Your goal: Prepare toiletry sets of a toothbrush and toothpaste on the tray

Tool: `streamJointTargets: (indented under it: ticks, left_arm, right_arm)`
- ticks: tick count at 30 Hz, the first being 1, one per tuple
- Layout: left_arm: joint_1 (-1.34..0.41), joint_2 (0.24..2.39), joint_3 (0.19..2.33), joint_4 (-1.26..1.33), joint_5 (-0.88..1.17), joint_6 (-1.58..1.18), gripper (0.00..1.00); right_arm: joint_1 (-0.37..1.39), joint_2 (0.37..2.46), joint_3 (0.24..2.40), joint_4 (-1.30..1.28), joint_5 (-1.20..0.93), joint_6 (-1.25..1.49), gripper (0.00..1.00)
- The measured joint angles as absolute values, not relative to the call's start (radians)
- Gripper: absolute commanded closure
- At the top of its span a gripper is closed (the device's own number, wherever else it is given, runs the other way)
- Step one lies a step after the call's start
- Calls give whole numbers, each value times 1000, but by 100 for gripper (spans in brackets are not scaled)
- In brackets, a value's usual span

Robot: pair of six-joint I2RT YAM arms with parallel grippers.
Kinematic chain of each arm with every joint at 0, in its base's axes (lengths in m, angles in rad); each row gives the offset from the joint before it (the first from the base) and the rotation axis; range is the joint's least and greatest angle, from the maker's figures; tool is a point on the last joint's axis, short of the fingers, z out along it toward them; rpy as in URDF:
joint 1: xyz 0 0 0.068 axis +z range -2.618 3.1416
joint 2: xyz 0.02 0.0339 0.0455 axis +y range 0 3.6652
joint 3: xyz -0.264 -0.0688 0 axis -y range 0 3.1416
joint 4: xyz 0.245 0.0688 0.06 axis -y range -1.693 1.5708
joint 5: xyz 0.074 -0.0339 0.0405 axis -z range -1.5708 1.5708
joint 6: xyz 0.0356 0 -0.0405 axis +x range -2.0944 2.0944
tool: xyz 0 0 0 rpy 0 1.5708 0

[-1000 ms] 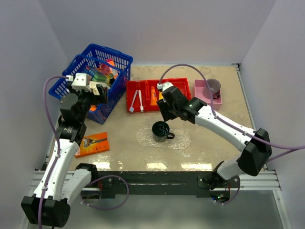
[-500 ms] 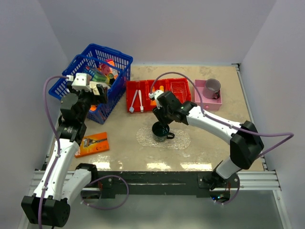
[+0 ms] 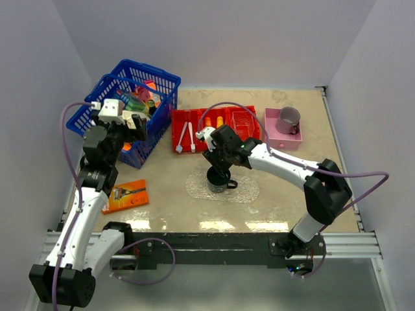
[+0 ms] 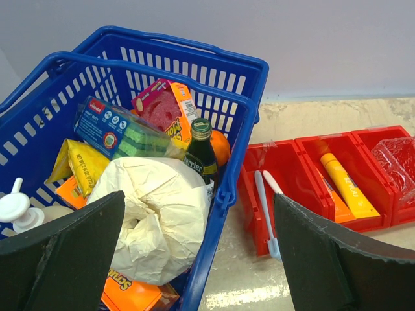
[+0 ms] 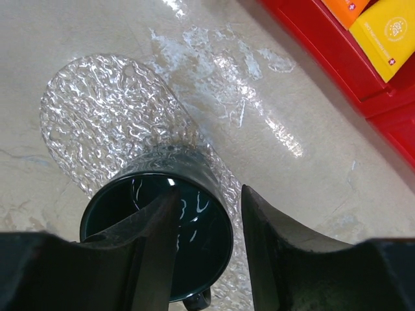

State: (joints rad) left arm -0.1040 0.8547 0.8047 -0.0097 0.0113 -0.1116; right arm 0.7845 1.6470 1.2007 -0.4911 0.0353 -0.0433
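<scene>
Two white toothbrushes (image 3: 185,137) (image 4: 262,198) lie in the left compartment of the red bin (image 3: 194,149). The orange tube (image 3: 209,127) (image 5: 351,5) and the yellow-orange tube (image 3: 220,122) (image 4: 344,183) (image 5: 389,31) lie in its middle compartment. The clear bumpy tray (image 3: 248,190) (image 5: 91,107) holds only a dark teal mug (image 3: 220,179) (image 5: 196,228). My right gripper (image 3: 217,166) (image 5: 209,194) is open and straddles the mug's rim, one finger inside and one outside. My left gripper (image 3: 137,123) (image 4: 198,197) is open and empty, above the basket's near edge.
A blue basket (image 3: 133,97) (image 4: 228,188) full of groceries stands at the back left. An orange razor pack (image 3: 126,194) lies at the front left. A pink box (image 3: 271,123) with a purple mug (image 3: 288,119) stands right of the red bin.
My right gripper has moved left and down from over the red bin to the dark mug on the tray, and now straddles its rim. The left arm has not moved.
</scene>
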Motion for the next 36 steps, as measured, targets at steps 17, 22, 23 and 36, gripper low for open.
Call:
streamJointTargets:
  ticks: [17,22,23,36]
  left_arm:
    - [-104,867,805,-10,11,-112,0]
    - [-104,867,805,-10,11,-112,0]
    - [-104,867,805,-10,11,-112,0]
    - [-104,867,805,-10,11,-112,0]
  right_arm:
    - [783,1649,1200,-463,-14,-71,68]
    - [782,1649,1193,-452,-15,-72,71]
    - [782,1649,1192,-450,-15,-72,72]
    - [780,1648,1173,-457,-15,-51,88]
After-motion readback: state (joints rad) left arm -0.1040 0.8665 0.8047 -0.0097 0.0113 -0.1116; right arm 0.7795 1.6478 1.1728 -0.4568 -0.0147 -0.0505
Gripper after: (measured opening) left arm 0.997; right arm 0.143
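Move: Just behind and to the left of the right hand's point stands the dark green mug, its middle about 2 cm back, 3 cm left and 4 cm below; its far-right rim is already between the half-open fingers. The bubble mat under the mug is centred some 6 cm back from the hand and 1 cm left, and the red tray about 14 cm ahead and 3 cm left. From the idle left hand the mug lies roughly 29 cm right, 9 cm back and 24 cm lower. Closing on the dark green mug's rim, one finger inside and one outside, the right hand narrows its fingers from about half open to nearly shut. Meanwhile it edges about 1 cm left, hardly turning, holds there, then eases slightly down and back to end with the wall of the mug pinched between the fingertips. ##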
